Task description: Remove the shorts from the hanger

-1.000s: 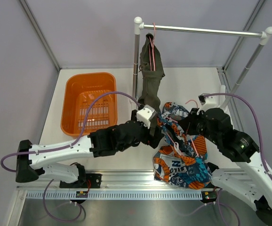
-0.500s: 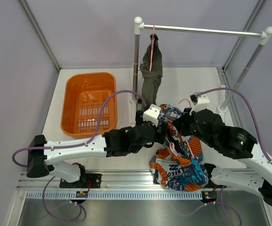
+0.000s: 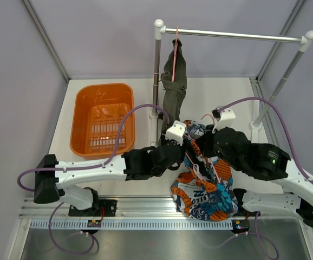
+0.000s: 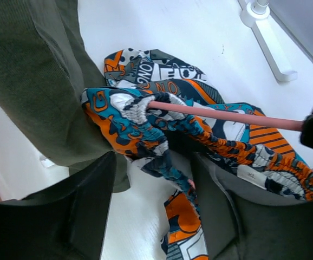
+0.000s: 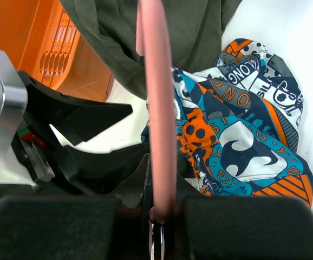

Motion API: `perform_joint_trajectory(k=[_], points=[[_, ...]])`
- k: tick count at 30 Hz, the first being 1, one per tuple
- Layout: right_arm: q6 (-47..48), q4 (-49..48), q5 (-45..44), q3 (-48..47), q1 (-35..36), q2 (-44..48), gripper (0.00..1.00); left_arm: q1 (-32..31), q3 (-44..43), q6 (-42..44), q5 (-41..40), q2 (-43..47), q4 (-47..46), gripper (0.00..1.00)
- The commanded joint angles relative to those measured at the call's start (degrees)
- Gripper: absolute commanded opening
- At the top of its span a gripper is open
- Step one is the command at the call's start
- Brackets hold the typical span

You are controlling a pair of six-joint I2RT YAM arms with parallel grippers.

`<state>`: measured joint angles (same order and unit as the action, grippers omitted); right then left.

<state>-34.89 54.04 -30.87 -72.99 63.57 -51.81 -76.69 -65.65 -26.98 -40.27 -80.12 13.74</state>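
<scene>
The printed shorts (image 3: 206, 187) in blue, orange, white and black hang bunched on a pink hanger (image 3: 199, 167) low over the table. My right gripper (image 5: 159, 208) is shut on that hanger (image 5: 156, 108). My left gripper (image 4: 154, 211) is open at the waistband end of the printed shorts (image 4: 140, 122). A strip of the cloth dangles between its fingers (image 4: 86, 206), close to the right one. The hanger bar (image 4: 227, 115) pokes through the elastic waistband. The olive-green shorts (image 3: 174, 86) hang from the rail on a second pink hanger, just left of the printed ones (image 4: 32, 70).
An orange basket (image 3: 102, 119) stands at the back left of the table. The clothes rack has a rail (image 3: 237, 36) across the back, a post (image 3: 157, 70) beside the olive shorts and a white foot (image 4: 273, 49) on the right.
My left arm has dipped slightly at the printed shorts, and its jaws have narrowed. The right arm has carried the hanger slightly left. The olive shorts still lean a little toward the post.
</scene>
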Motion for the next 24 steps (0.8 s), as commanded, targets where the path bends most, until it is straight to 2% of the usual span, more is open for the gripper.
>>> perform_joint_trajectory(k=[1,3,4,7,11,15,24], points=[[-2.02,0.36,-3.93,-3.74,1.12,0.40,0.00,-0.31,-2.38,-0.70,-4.38,-0.30,-1.70,0.46],[-2.02,0.89,-4.37,-4.00,1.29,0.40,0.00,-0.39,-2.38,-0.79,-5.16,0.40,-1.26,0.31],[-2.11,0.98,-4.28,-4.00,1.47,0.57,0.00,-0.40,-2.29,-0.44,-5.43,0.75,-1.17,0.15],[-1.93,0.89,-3.58,-4.35,1.73,0.83,0.00,-0.04,-2.82,0.52,-6.83,0.75,-0.21,0.00],[-1.84,1.68,-3.49,-5.14,2.26,1.62,0.00,1.01,-3.52,1.14,-7.63,0.49,-0.11,0.00],[-1.58,1.77,-2.18,-5.06,2.35,3.47,0.00,4.78,-5.80,2.81,-6.40,0.23,-1.17,0.00],[-2.37,3.53,-2.35,-4.09,2.43,6.81,0.00,11.11,-15.38,7.12,-1.92,-8.73,-0.99,0.00]])
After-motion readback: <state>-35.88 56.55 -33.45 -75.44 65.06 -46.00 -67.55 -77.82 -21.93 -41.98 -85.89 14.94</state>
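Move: The waistband of the printed shorts lies right between the left hand's half-open fingers, at most a centimetre or so farther out. From that hand, the hanger's neck is some 8 cm to the right, 3 cm back and 6 cm higher, the olive garment hangs roughly 18 cm ahead and 6 cm left, and the orange basket sits about 35 cm left, 20 cm ahead and well below. From the right hand, the waistband is about 8 cm left, 4 cm ahead and 6 cm down. The shorts' waistband is pinched by the left fingers, which shut on it almost in place and then draw it forward some 7 cm and up about 5 cm, towards the olive garment, the wrist turning roughly 10 degrees counter-clockwise. The right hand keeps its hold on the hanger's neck and backs it away, about 3 cm up and nearly as far to the right. ##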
